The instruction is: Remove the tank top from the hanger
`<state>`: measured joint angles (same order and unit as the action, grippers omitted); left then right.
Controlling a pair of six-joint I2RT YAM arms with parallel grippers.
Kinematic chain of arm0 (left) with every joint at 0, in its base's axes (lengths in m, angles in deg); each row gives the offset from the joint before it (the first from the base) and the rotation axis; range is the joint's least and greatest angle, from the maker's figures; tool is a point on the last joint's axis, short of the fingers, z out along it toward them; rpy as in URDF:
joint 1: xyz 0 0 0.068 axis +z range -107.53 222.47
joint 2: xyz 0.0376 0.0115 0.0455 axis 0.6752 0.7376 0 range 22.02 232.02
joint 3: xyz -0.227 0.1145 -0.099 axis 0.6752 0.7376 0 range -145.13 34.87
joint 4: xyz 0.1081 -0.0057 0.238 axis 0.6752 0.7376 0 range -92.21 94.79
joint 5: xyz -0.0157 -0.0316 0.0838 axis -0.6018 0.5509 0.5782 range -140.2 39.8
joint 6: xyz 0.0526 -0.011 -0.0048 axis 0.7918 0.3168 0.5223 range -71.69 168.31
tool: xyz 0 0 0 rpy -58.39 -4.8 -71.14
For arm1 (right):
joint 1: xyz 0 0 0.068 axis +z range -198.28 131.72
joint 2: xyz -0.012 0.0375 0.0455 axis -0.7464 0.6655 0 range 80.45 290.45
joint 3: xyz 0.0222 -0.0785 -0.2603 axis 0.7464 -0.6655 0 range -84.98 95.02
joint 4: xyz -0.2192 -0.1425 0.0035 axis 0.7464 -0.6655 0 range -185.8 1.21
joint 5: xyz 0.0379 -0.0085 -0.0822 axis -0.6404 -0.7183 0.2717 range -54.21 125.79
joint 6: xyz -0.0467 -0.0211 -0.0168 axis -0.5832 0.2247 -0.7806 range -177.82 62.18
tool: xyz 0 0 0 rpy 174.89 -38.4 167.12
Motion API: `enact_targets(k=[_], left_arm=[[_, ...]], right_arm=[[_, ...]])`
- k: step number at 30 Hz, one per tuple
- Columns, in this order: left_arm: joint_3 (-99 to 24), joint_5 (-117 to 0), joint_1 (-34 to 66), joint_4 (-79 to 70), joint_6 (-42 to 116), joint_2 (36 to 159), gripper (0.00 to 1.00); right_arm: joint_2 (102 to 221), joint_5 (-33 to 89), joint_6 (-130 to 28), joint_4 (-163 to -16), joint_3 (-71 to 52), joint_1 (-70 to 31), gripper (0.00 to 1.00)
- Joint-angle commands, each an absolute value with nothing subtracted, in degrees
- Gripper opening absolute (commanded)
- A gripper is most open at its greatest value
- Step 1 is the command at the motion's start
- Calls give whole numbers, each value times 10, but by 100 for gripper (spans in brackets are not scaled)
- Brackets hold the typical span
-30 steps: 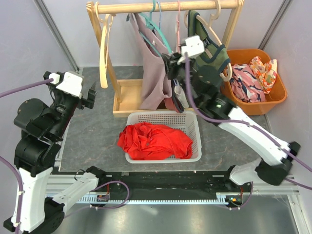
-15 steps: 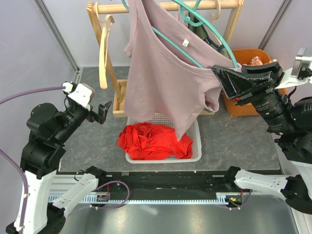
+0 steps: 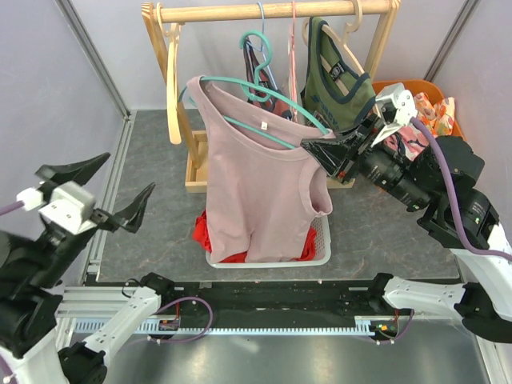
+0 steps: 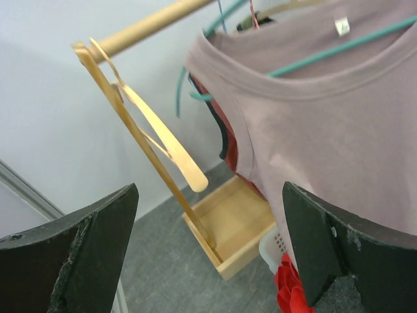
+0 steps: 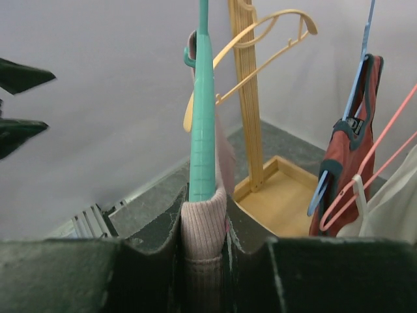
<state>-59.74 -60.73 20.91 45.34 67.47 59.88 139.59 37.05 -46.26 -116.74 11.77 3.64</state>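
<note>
A dusty-pink tank top [image 3: 256, 192] hangs on a teal hanger [image 3: 264, 120] in front of the rack, its hem over the white basket. The hanger's hook sits below the rail, free of it. My right gripper [image 3: 322, 152] is shut on the hanger's right end, with the top's ribbed shoulder strap pinched in the same grip. The right wrist view shows that strap [image 5: 203, 228] and the teal bar [image 5: 202, 98] between the right gripper [image 5: 203, 202] fingers. My left gripper [image 3: 130, 171] is raised at the left, open and empty, apart from the top. In the left wrist view the left gripper [image 4: 210, 195] faces the tank top [image 4: 326, 130].
The wooden rack [image 3: 272, 10] carries an empty wooden hanger [image 3: 170, 80], a green tank top [image 3: 336, 80] and a dark red garment behind. A white basket [image 3: 322, 240] holds red cloth [image 3: 210, 232]. An orange bin [image 3: 452, 156] of clothes stands at the right.
My right gripper has carried the hanger and tank top off the rail, up toward the camera, then down over the basket. My left gripper has risen and opened wider.
</note>
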Motion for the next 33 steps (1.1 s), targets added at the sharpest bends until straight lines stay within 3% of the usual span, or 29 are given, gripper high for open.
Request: enact_targets(k=[1, 4, 14, 20, 33], left_arm=[[-622, -586, 211, 465, 658, 617, 100], [-622, -583, 211, 472, 641, 643, 100], [-683, -783, 212, 479, 675, 747, 100], [-704, -818, 212, 466, 683, 780, 100], [-580, -906, 212, 453, 754, 756, 100]], right_arm=[[1384, 367, -474, -1149, 122, 38, 0], [1389, 361, -485, -1159, 116, 38, 0], [1396, 339, -510, -1196, 94, 38, 0], [1385, 307, -526, -1212, 70, 37, 0], [1326, 222, -571, -1224, -3, 38, 0]])
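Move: The pink tank top's left shoulder, on the teal hanger's left end, lies about 13 cm ahead of the left hand, 11 cm to its right and some 3 cm above. The empty wooden hanger is roughly 22 cm ahead, 8 cm right, level in height. The right hand already holds the other shoulder; the basket with the red top is about 45 cm below it, 7 cm to its left, neither ahead nor back. Keeping its pinch on the tank top's right shoulder and the hanger inside, the right hand lowers them about 11 cm towards the basket, fingers tilting down. The left hand, wide open, dips back briefly, then swings right and forward towards the hanger's left end, easing back and sinking a little late, some 10 cm right overall, turning about 25 degrees clockwise. ##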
